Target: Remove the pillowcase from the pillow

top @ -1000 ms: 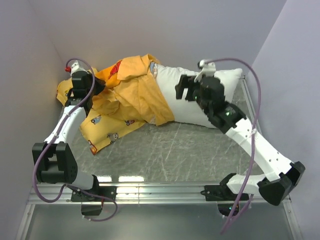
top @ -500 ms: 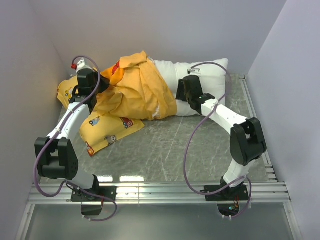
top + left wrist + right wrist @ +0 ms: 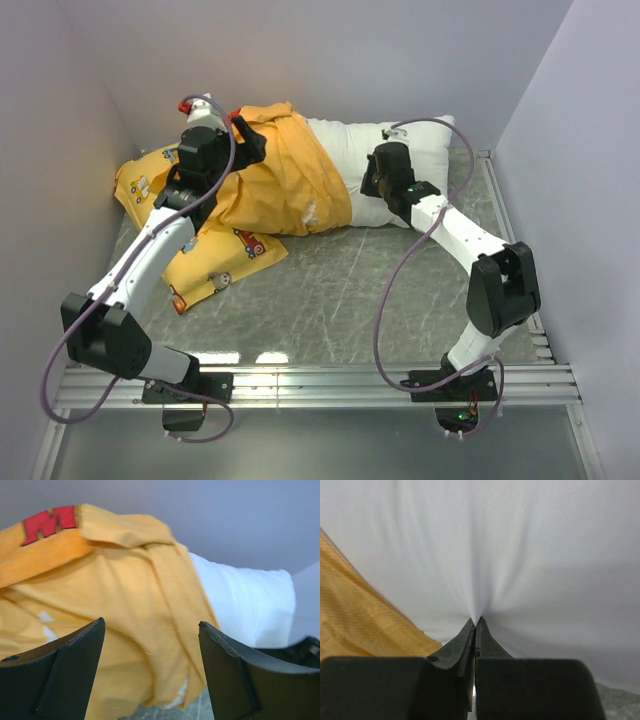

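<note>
The orange pillowcase (image 3: 290, 185) covers the left half of the white pillow (image 3: 345, 150) at the back of the table. My left gripper (image 3: 252, 140) hovers open over the top of the pillowcase (image 3: 125, 600), nothing between its fingers (image 3: 65, 665); the bare pillow (image 3: 245, 605) shows to the right. My right gripper (image 3: 368, 187) is shut on the pillow (image 3: 520, 555), its tips (image 3: 476, 620) pinching a pucker of white fabric just right of the pillowcase edge (image 3: 355, 615).
A yellow cloth (image 3: 215, 262) printed with little vehicles lies under the pillowcase at the left. Walls close in at the back, left and right. Grey tabletop (image 3: 340, 300) stretches in front of the pillow.
My left gripper let go of the pillowcase, opened and moved right over it. My right gripper came down onto the bare pillow and shut on its fabric.
</note>
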`<action>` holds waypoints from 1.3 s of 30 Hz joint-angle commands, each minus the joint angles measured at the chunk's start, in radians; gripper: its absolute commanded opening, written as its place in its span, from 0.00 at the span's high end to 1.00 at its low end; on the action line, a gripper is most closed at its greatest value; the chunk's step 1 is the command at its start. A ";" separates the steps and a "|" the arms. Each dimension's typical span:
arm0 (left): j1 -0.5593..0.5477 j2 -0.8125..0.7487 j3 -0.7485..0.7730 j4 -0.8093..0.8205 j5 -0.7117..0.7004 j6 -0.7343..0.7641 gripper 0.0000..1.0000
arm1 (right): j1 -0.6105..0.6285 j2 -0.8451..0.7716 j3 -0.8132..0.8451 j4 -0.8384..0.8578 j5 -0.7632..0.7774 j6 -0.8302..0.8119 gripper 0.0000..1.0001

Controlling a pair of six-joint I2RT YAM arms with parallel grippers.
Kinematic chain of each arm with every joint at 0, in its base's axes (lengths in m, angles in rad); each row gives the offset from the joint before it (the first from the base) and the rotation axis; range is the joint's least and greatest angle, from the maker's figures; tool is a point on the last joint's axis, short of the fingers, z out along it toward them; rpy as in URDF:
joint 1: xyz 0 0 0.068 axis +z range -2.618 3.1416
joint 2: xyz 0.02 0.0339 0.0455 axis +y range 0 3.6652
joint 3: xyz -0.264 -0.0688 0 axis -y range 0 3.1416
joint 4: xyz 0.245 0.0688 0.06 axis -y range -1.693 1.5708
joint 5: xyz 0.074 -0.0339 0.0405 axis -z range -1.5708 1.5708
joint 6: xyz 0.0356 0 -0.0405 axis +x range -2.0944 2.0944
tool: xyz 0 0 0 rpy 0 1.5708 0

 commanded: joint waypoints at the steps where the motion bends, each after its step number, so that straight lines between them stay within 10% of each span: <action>1: -0.089 -0.063 0.028 -0.052 -0.087 0.073 0.19 | 0.000 -0.085 0.057 -0.110 -0.043 0.002 1.00; 18: -0.235 0.204 -0.016 -0.014 -0.079 0.018 0.21 | -0.005 -0.189 0.110 -0.219 0.001 -0.021 1.00; 21: -0.233 0.248 0.057 -0.084 -0.125 0.051 0.45 | -0.008 -0.194 0.112 -0.227 0.012 -0.021 1.00; 22: -0.235 0.255 0.080 -0.108 -0.152 0.059 0.78 | -0.008 -0.198 0.112 -0.230 0.023 -0.023 1.00; 24: -0.216 0.259 0.146 -0.173 -0.227 0.082 0.99 | -0.028 -0.203 0.110 -0.244 0.035 -0.024 1.00; 39: 0.167 0.022 0.262 -0.350 -0.415 0.084 1.00 | -0.260 -0.431 -0.027 -0.278 -0.029 0.002 1.00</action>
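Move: The pillowcase fold I go for with my open left hand lies about 10 cm to its right, 15 cm below and 1 cm nearer my bases. The bare white pillow is centred roughly 30 cm right of that hand, 5 cm farther out; the car-print pillow lies 12 cm left, 3 cm back. My right hand already pinches the white pillow, whose bare middle is some 4 cm farther out and 4 cm right; the fold is 15 cm to its left, about level front to back. I swing my left hand right and down onto the pillowcase, shut the fingers on a fold of it, then drag it about 18 cm to the left and up some 11 cm, turning counter-clockwise. With my right hand I keep my pinch on the white pillow, first easing it back and up, then pulling right against the left hand, rising as I go. ##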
